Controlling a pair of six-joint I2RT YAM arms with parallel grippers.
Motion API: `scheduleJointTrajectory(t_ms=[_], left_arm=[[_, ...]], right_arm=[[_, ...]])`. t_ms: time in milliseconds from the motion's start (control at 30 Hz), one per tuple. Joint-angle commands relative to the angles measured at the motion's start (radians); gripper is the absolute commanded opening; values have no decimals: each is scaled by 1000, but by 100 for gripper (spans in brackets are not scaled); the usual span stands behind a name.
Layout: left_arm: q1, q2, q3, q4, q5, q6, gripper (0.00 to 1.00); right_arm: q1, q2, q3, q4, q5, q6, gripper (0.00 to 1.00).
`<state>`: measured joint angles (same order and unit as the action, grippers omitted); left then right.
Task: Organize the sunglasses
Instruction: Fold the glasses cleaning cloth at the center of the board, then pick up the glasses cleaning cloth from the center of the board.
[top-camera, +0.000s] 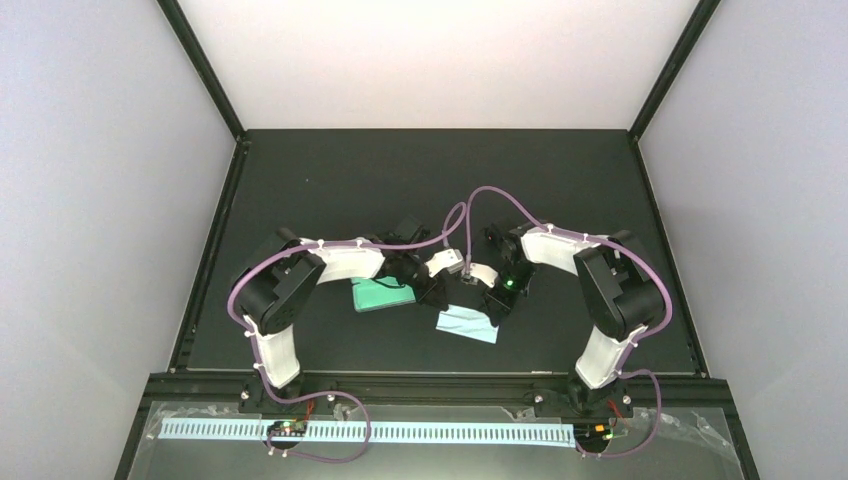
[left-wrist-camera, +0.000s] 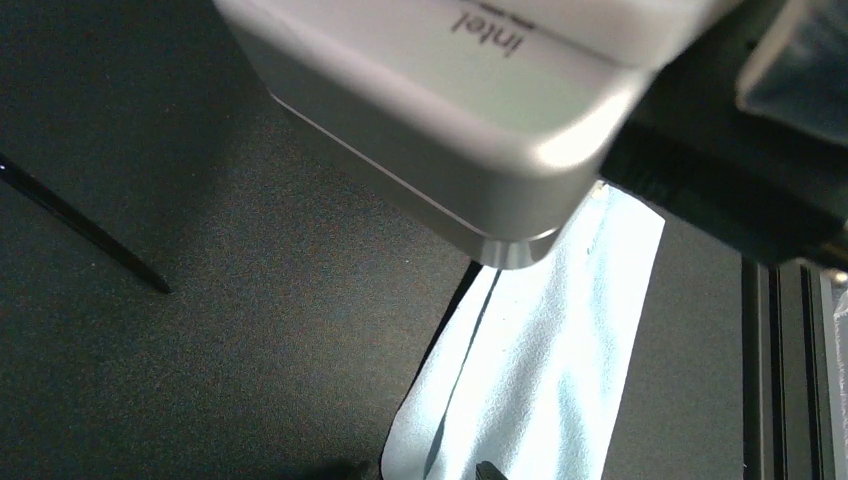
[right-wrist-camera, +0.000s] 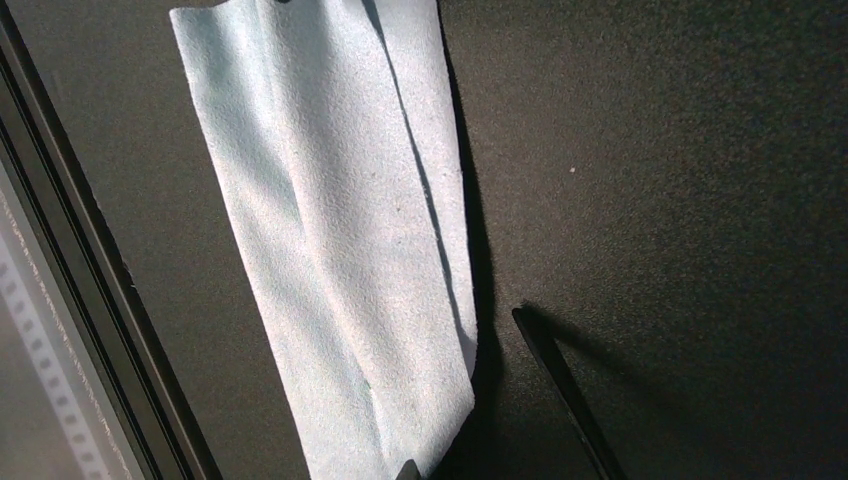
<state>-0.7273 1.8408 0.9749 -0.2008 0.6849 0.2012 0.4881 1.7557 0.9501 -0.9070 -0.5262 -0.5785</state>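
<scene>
Neither pair of sunglasses shows whole. A thin black folding arm (right-wrist-camera: 565, 395) of a pair stretches over the dark mat in the right wrist view, beside a light blue cloth (right-wrist-camera: 340, 240). A similar thin black arm (left-wrist-camera: 85, 228) shows at the left of the left wrist view. In the top view my left gripper (top-camera: 432, 288) and right gripper (top-camera: 497, 297) meet mid-table, just above the cloth (top-camera: 468, 325). Only dark fingertips (left-wrist-camera: 487, 470) show at the bottom edge of the left wrist view, and one fingertip (right-wrist-camera: 407, 470) in the right wrist view. Their hold is hidden.
A flat green item (top-camera: 380, 296) lies under the left wrist. The right wrist's grey camera housing (left-wrist-camera: 450, 110) fills the top of the left wrist view. The table's black front rail (right-wrist-camera: 90, 300) runs close beside the cloth.
</scene>
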Motion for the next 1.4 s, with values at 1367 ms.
scheduleJointTrajectory(t_ms=[1367], left_arm=[[53, -96, -80, 150, 148, -117, 1]], right_arm=[[-51, -18, 65, -87, -122, -97, 1]])
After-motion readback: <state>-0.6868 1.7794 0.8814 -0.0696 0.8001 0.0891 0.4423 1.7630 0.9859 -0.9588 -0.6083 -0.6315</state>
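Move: The cleaning cloth's left end lies right by the half-open left fingers. The cloth's middle is about 5 cm to that hand's right, 3 cm back and 1 cm lower. The green case sits some 12 cm to this hand's left and 3 cm ahead; one sunglasses temple tip is about 5 cm ahead and 2 cm right. The right hand already pinches the cloth's right end, the cloth's middle about 5 cm to its left, level with it and 1 cm below. Pinching the cloth's left end, the left fingers close fully while the hand eases right, then draws back, some 2 cm in all; it then lifts about 2.5 cm, returning forward and slightly left. The right hand keeps its grip, nearly still at first, then rises about 1.5 cm with the left after a small push forward. ##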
